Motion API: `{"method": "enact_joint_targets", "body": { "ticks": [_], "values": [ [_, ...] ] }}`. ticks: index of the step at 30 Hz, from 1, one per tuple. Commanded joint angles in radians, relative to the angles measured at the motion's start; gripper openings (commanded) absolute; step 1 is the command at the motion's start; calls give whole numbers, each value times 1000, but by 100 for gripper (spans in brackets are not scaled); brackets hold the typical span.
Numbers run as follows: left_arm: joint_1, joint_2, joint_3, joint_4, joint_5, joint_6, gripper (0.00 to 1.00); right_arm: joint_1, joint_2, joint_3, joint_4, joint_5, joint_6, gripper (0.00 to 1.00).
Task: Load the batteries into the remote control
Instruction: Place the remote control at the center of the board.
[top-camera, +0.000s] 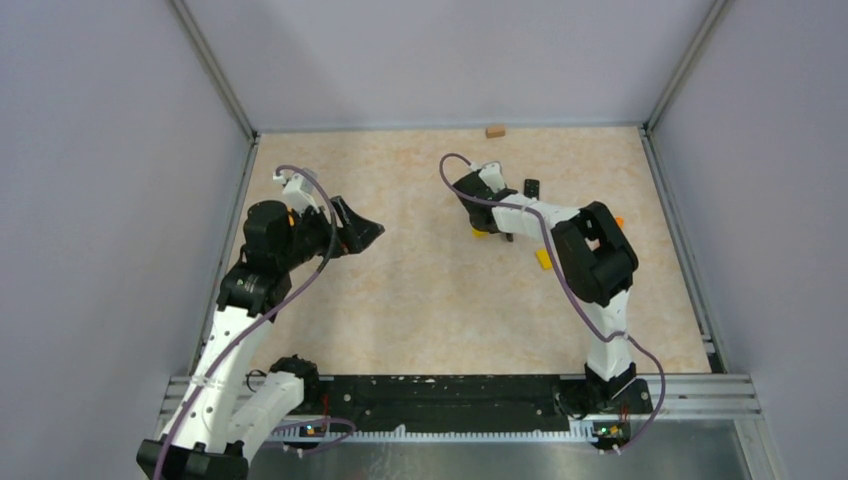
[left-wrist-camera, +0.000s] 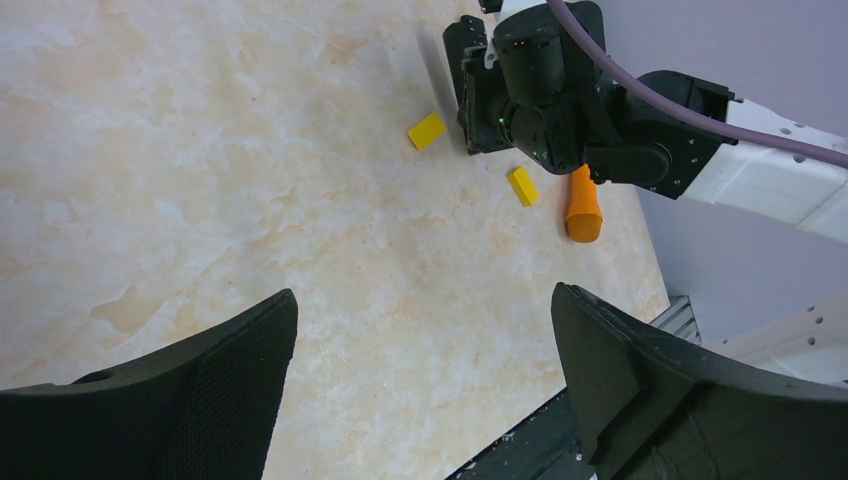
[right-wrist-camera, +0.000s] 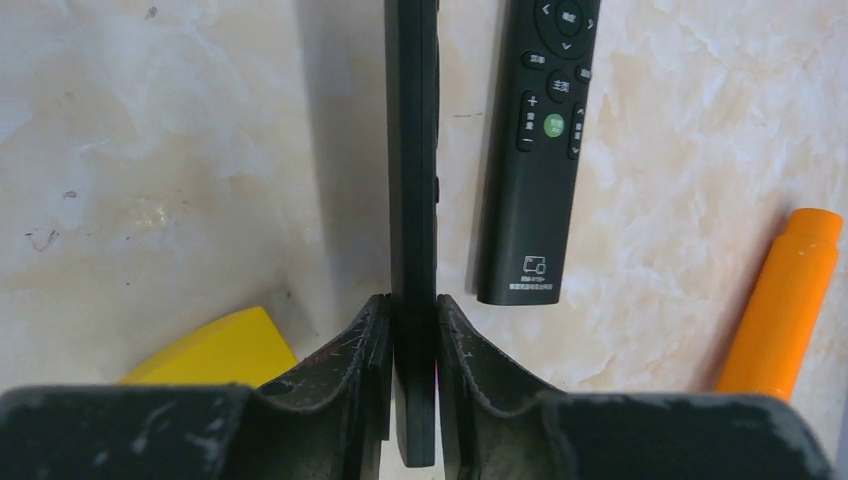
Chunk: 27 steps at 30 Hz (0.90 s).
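Observation:
In the right wrist view my right gripper (right-wrist-camera: 412, 300) is shut on a thin black remote control (right-wrist-camera: 410, 150) that stands on its long edge, one finger on each flat side near its lower end. A second black remote control (right-wrist-camera: 535, 180) lies face up just to its right, buttons showing. In the top view this gripper (top-camera: 495, 228) is at the back right of the table. My left gripper (top-camera: 365, 232) hovers at the left, jaws wide open and nothing between them (left-wrist-camera: 425, 310). The batteries are not in view.
An orange cone-shaped stick (right-wrist-camera: 785, 300) lies right of the remotes. A yellow block (right-wrist-camera: 215, 350) sits by the right gripper's left finger and another (top-camera: 543, 258) under the right arm. A small brown block (top-camera: 494, 130) rests at the back wall. Marbled tabletop (top-camera: 420, 290).

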Motion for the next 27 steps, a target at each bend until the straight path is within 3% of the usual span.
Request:
{"method": "enact_joint_targets", "body": {
  "ticks": [1, 5, 11, 18, 19, 22, 23, 27],
  "values": [
    [-1, 2, 13, 49, 9, -2, 99, -9, 16, 42, 33, -68, -13, 25],
    [-1, 2, 26, 38, -9, 7, 99, -9, -7, 40, 24, -131, -6, 35],
    [-1, 6, 74, 3, -25, 46, 99, -9, -67, 66, -69, -200, 8, 41],
    [-1, -22, 97, -29, -99, 66, 99, -11, -309, -69, -59, -271, 68, 49],
    [-1, -26, 102, -44, -131, 68, 99, -11, -361, -100, -51, -277, 77, 54],
    [-1, -41, 123, -106, -234, 79, 99, -10, -552, -228, -19, -268, 95, 87],
    [-1, -47, 131, -123, -269, 84, 99, -11, -620, -257, -7, -248, 102, 92],
    [-1, -91, 141, -167, -368, 93, 99, -11, -935, -370, -38, -132, 116, 94]
  ]
}}
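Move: My right hand still holds the remote control on edge near its closer end, low over the board; its middle lies about 4 cm ahead and 1 cm below. The second remote lies 7 cm ahead and 6 cm right, one yellow block about 7 cm left and level, another 7 cm back and 9 cm right, all some 3 cm below. From my left hand the remote control is roughly 19 cm ahead, 32 cm right and 24 cm below. I open my right fingers wide and let go of the remote control, edging about 2 cm left low over the board, then rise some 13 cm while drawing back about 8 cm and slightly right, the hand's left side rolling up some 25 degrees. My empty left hand stays open and drifts about 4 cm left, farther from the remote control, rising a little and turning slightly counter-clockwise. ##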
